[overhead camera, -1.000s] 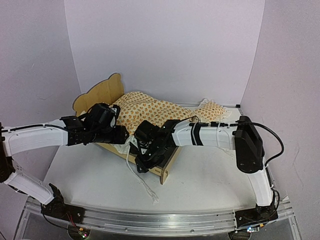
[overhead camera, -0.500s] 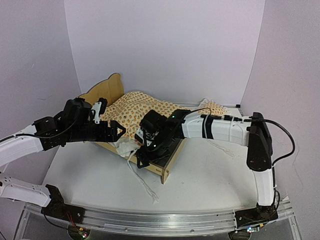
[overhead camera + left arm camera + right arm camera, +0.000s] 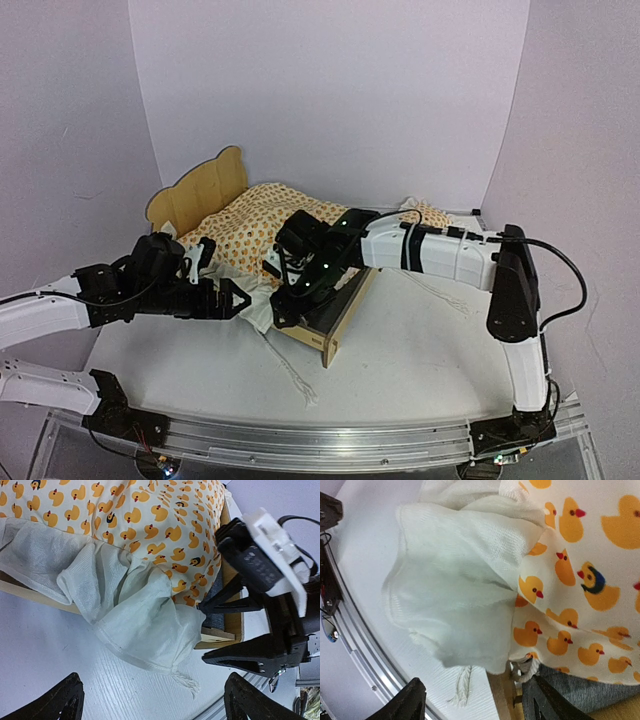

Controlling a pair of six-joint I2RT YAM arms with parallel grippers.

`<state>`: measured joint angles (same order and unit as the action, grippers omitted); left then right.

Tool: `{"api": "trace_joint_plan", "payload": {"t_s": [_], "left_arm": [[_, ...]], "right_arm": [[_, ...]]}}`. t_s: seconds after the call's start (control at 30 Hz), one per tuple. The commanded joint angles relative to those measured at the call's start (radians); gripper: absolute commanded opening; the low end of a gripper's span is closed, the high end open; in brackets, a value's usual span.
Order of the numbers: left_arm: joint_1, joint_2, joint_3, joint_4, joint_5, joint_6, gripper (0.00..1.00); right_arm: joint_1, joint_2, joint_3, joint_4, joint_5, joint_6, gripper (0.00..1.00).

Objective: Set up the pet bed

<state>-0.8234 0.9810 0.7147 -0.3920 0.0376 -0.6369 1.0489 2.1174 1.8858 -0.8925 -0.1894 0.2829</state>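
Observation:
The pet bed (image 3: 344, 313) is a plywood frame with a bear-ear headboard (image 3: 205, 186), standing mid-table. Duck-print bedding (image 3: 262, 216) lies in it, and its white ruffle (image 3: 142, 625) spills over the near side rail onto the table. My left gripper (image 3: 238, 298) is open just left of the ruffle, its dark fingers (image 3: 57, 704) holding nothing. My right gripper (image 3: 285, 308) hangs open above the bed's near footboard corner (image 3: 502, 690), where the grey base panel (image 3: 580, 685) shows under the bedding (image 3: 580, 575). The right gripper (image 3: 250, 652) also appears in the left wrist view.
A small matching pillow (image 3: 425, 214) lies on the table behind the right arm, off the bed. A white cord (image 3: 290, 372) trails from the ruffle toward the front edge. Lilac walls close in the back and both sides. A metal rail (image 3: 320, 440) runs along the near edge.
My left gripper has opened, let go of the bedding and drawn back toward the near left. My right gripper has opened wider and shifted slightly by the footboard. The ruffle now hangs loose.

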Motion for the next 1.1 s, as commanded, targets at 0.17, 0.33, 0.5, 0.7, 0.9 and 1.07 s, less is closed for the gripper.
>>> {"api": "trace_joint_plan", "payload": {"t_s": [0.17,0.33,0.5,0.7,0.9,1.07], "left_arm": [[0.004,-0.047,-0.036,0.089,0.029,-0.029,0.98],[0.005,-0.042,-0.053,0.092,0.03,-0.04,0.97],[0.004,-0.036,-0.055,0.093,0.037,-0.038,0.98],[0.004,-0.021,-0.068,0.104,0.054,-0.026,0.98],[0.005,-0.045,-0.162,0.226,0.09,-0.034,0.99],[0.004,-0.057,-0.261,0.401,0.143,-0.036,0.99]], "right_arm": [[0.026,0.061,0.056,-0.002,0.156,-0.14,0.71],[0.036,0.083,0.057,0.001,0.107,-0.091,0.52],[0.057,0.098,0.046,0.025,0.054,-0.03,0.47],[0.055,0.111,-0.011,0.05,0.11,0.022,0.47],[0.016,0.126,-0.042,0.061,0.094,0.145,0.44],[0.004,0.099,-0.059,0.061,0.087,0.14,0.31]]}}
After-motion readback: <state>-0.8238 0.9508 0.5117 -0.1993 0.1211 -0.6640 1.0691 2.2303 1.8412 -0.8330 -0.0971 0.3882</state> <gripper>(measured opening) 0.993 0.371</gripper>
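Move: The right hand, fingers parted, hovers over the front side of the bed. The white sheet flap is about 5 cm to its left and some 3 cm lower, roughly level fore and aft. The bed's near corner is around 8 cm to its right, 5 cm back and 6 cm below. The rope tie lies about 7 cm back, 11 cm below. From the open left hand, the same flap is about 4 cm ahead, 4 cm right and 6 cm below. Lower the right gripper about 7 cm beside the white flap, in two stages, into the bedding at the bed's near end, swinging slightly back and then forward again on the second stage. Close its fingers from well open to around a third, behind the flap's edge. Meanwhile ease the left gripper down about 4 cm and slightly back, wide open and empty, staying outside the flap. ##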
